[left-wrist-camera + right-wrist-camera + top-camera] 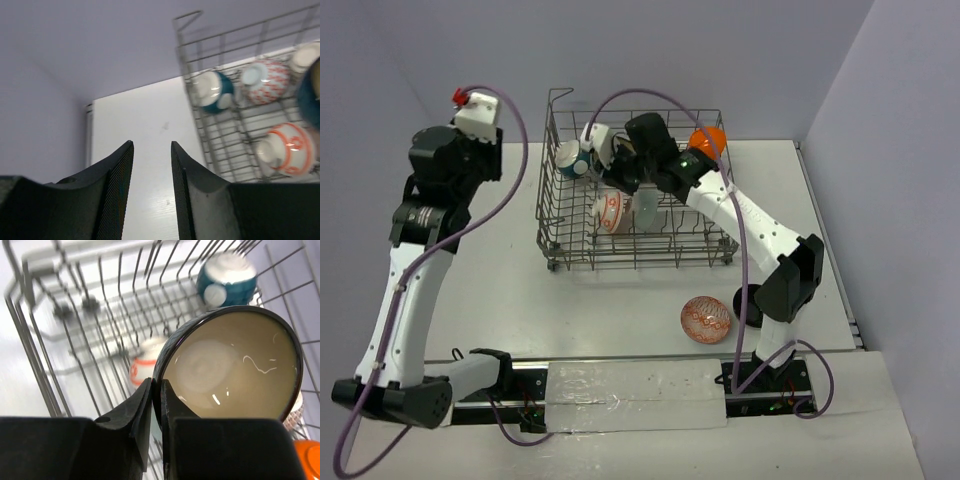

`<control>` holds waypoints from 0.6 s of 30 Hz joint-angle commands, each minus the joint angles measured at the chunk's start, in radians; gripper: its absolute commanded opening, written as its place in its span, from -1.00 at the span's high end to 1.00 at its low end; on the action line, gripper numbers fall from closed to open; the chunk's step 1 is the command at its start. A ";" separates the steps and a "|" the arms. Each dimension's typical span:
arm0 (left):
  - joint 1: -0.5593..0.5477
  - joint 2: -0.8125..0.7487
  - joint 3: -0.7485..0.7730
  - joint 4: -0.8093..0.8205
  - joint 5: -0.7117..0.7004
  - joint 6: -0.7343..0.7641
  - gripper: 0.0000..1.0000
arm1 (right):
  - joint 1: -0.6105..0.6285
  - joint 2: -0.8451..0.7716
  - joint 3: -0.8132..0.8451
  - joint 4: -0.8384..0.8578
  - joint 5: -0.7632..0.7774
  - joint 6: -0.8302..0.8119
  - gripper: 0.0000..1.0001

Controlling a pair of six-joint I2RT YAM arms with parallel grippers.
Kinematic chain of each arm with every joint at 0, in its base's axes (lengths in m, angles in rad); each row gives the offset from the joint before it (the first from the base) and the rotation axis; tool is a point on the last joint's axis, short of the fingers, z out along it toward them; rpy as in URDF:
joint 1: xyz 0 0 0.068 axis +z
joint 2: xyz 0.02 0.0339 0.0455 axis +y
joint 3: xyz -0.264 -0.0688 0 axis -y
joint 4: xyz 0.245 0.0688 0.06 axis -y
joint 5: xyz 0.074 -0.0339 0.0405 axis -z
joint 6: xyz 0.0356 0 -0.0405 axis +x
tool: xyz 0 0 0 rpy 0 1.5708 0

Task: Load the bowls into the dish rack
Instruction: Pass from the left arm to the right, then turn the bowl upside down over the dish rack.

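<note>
The dish rack (548,205) stands at mid-table. My right gripper (156,382) is shut on the rim of a dark bowl with a glossy beige inside (235,360), held tilted inside the rack (30,325); from above that gripper (612,165) is over the rack's back left part. In the rack lie a teal bowl (570,158), an orange-patterned white bowl (610,212), a pale green bowl (646,208) and an orange underside (708,140). A red-patterned bowl (706,319) lies on the table. My left gripper (152,145) is open and empty, raised left of the rack.
A black bowl (748,305) sits on the table, partly hidden behind the right arm's lower link. The left wrist view shows bare white table between the rack (200,45) and the left wall. Purple walls close in behind and to the right.
</note>
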 commanded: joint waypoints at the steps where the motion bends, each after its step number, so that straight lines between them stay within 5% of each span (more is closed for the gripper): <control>1: 0.080 -0.063 -0.091 0.069 -0.073 0.010 0.17 | -0.056 0.035 0.181 0.025 -0.151 0.146 1.00; 10: 0.210 -0.215 -0.213 0.033 -0.072 -0.011 0.17 | -0.183 0.208 0.411 0.054 -0.506 0.536 1.00; 18: 0.299 -0.255 -0.266 0.010 -0.035 -0.036 0.17 | -0.274 0.265 0.283 0.536 -0.809 1.088 1.00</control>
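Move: The right hand already holds the brown-lined bowl by its rim. The likely place for it, the free middle-row slot, is about 11 cm to this hand's right, level ahead, and some 20 cm down. At that height the pale green bowl is 4 cm right and the orange-white bowl 3 cm left, both level ahead; the pink-white bowl is 14 cm ahead, 2 cm left. From the empty left hand the slot is about 37 cm right, level ahead, 32 cm down. Keeping its pinch on the bowl's rim, the right hand carries the bowl high over the rack, about 5 cm forward towards the back row, with a rise of 3 cm and a slight drift left, while the wrist rolls the bowl over forwards by some 50 degrees. The left hand, already clear and still part open, backs off left by about 11 cm, also drawing back and sinking a little, and swings counter-clockwise. ##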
